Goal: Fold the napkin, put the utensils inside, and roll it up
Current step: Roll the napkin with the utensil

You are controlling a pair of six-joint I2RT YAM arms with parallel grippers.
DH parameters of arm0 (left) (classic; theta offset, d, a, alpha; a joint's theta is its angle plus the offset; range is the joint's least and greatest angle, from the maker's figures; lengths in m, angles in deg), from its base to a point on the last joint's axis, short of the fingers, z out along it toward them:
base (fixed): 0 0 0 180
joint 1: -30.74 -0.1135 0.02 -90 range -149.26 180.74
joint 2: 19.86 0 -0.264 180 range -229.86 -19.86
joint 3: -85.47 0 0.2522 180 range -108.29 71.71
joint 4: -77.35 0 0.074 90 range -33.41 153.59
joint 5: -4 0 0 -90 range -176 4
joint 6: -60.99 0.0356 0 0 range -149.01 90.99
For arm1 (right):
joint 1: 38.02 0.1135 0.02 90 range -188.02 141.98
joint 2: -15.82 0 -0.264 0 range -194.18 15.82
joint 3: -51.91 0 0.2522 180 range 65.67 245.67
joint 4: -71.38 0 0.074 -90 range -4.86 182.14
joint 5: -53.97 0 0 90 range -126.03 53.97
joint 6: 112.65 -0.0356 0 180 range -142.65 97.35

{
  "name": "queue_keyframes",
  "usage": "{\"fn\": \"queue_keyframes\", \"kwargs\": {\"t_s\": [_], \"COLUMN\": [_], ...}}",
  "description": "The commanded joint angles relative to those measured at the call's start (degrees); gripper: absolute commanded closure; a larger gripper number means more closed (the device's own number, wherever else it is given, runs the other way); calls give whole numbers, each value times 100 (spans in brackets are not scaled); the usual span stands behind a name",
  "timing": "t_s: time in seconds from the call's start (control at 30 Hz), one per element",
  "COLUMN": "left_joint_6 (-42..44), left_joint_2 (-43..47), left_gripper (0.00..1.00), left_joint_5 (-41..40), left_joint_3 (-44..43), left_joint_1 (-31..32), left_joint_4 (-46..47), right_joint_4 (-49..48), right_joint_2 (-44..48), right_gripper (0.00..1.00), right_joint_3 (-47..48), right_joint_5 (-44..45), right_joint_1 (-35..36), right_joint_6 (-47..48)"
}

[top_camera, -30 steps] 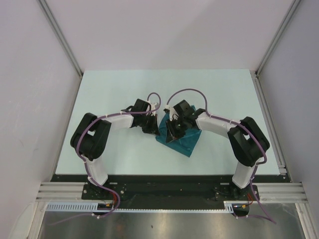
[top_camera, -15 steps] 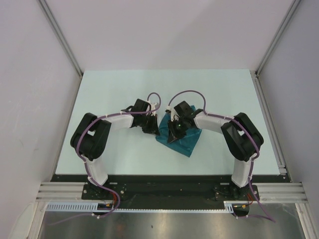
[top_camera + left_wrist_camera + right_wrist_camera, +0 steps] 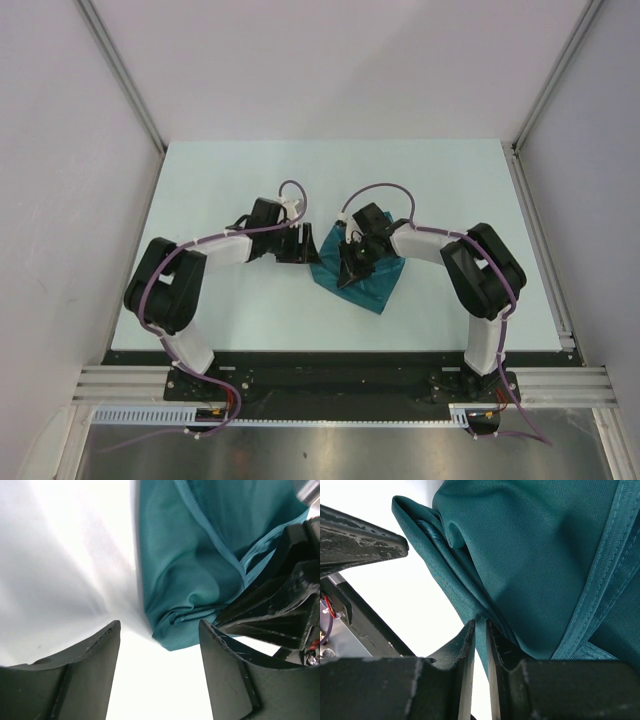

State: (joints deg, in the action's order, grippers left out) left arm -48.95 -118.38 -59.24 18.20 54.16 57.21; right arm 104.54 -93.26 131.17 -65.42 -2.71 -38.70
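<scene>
The teal napkin (image 3: 368, 282) lies bunched in a folded wedge at the table's middle. My right gripper (image 3: 347, 270) is shut on a fold of its left edge; in the right wrist view the cloth (image 3: 530, 555) is pinched between the jaws of the right gripper (image 3: 480, 630). My left gripper (image 3: 301, 244) is open and empty, just left of the napkin's near corner (image 3: 185, 625), apart from it; in the left wrist view the left gripper (image 3: 160, 635) stands over bare table. The utensils are hidden or out of view.
The pale table (image 3: 220, 190) is bounded by white walls with metal rails (image 3: 120, 80) on both sides. The right gripper's black body (image 3: 280, 605) sits close to the right of my left fingers. The arm bases stand at the near edge.
My left gripper has drawn back to the left, away from the napkin's edge. The right gripper stays on the cloth, shifted slightly.
</scene>
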Motion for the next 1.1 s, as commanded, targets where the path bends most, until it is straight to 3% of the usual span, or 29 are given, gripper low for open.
{"fn": "queue_keyframes", "kwargs": {"t_s": [0.0, 0.33, 0.47, 0.73, 0.77, 0.8, 0.9, 1.0, 1.07], "left_joint_6": [-71, -325, -361, -229, -229, -220, -220, -221, -212], "left_joint_2": [246, -106, -325, -404, -422, -440, -528, -519, -493], "left_gripper": [31, 35, 42, 44, 47, 58, 77, 94, 99], "left_joint_5": [329, 1041, 1024, 593, 593, 602, 628, 567, 540], "left_joint_3": [350, 667, 676, 650, 658, 667, 658, 623, 544], "left_joint_1": [-74, -66, -66, 4, 22, 83, 171, 172, 172], "left_joint_4": [566, 1682, 1710, 1455, 1463, 1489, 1446, 1332, 1262], "right_joint_4": [-85, -85, -85, -138, -138, -138, -147, -129, -112], "right_joint_2": [-228, -254, -246, -246, -237, -237, -176, -18, 105], "right_gripper": [80, 80, 80, 80, 80, 80, 80, 78, 76], "right_joint_3": [-98, -151, -142, -133, -125, -125, -90, -28, 16], "right_joint_5": [267, 223, 197, 135, 144, 144, 117, 82, 73], "right_joint_1": [-42, -59, -68, -68, -68, -68, -86, -68, -68], "right_joint_6": [94, 85, 85, 67, 67, 59, 76, 85, 111]}}
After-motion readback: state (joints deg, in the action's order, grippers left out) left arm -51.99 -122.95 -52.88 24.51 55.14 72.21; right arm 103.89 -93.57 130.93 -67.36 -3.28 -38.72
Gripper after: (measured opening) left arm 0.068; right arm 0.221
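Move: The left hand, fingers open, has the napkin's rolled left end about 2 cm to its right, 1 cm back and some 3 cm below. The right fingertips, at the roll's near edge, are 7 cm to its right and 5 cm back. For the right hand that left end lies about 6 cm to the left and 4 cm ahead. From the right hand, the napkin's near corner is roughly 8 cm right and 6 cm back. The left fingers close around the bunched left end of the napkin roll and pinch it after the hand dips back, shifts right and sinks again, about 2.5 cm down and 2 cm right in all. Its fingers tilt nearly 10 degrees flatter on the way. The right hand stays put, nearly shut, with its tips still against the roll's near edge. ##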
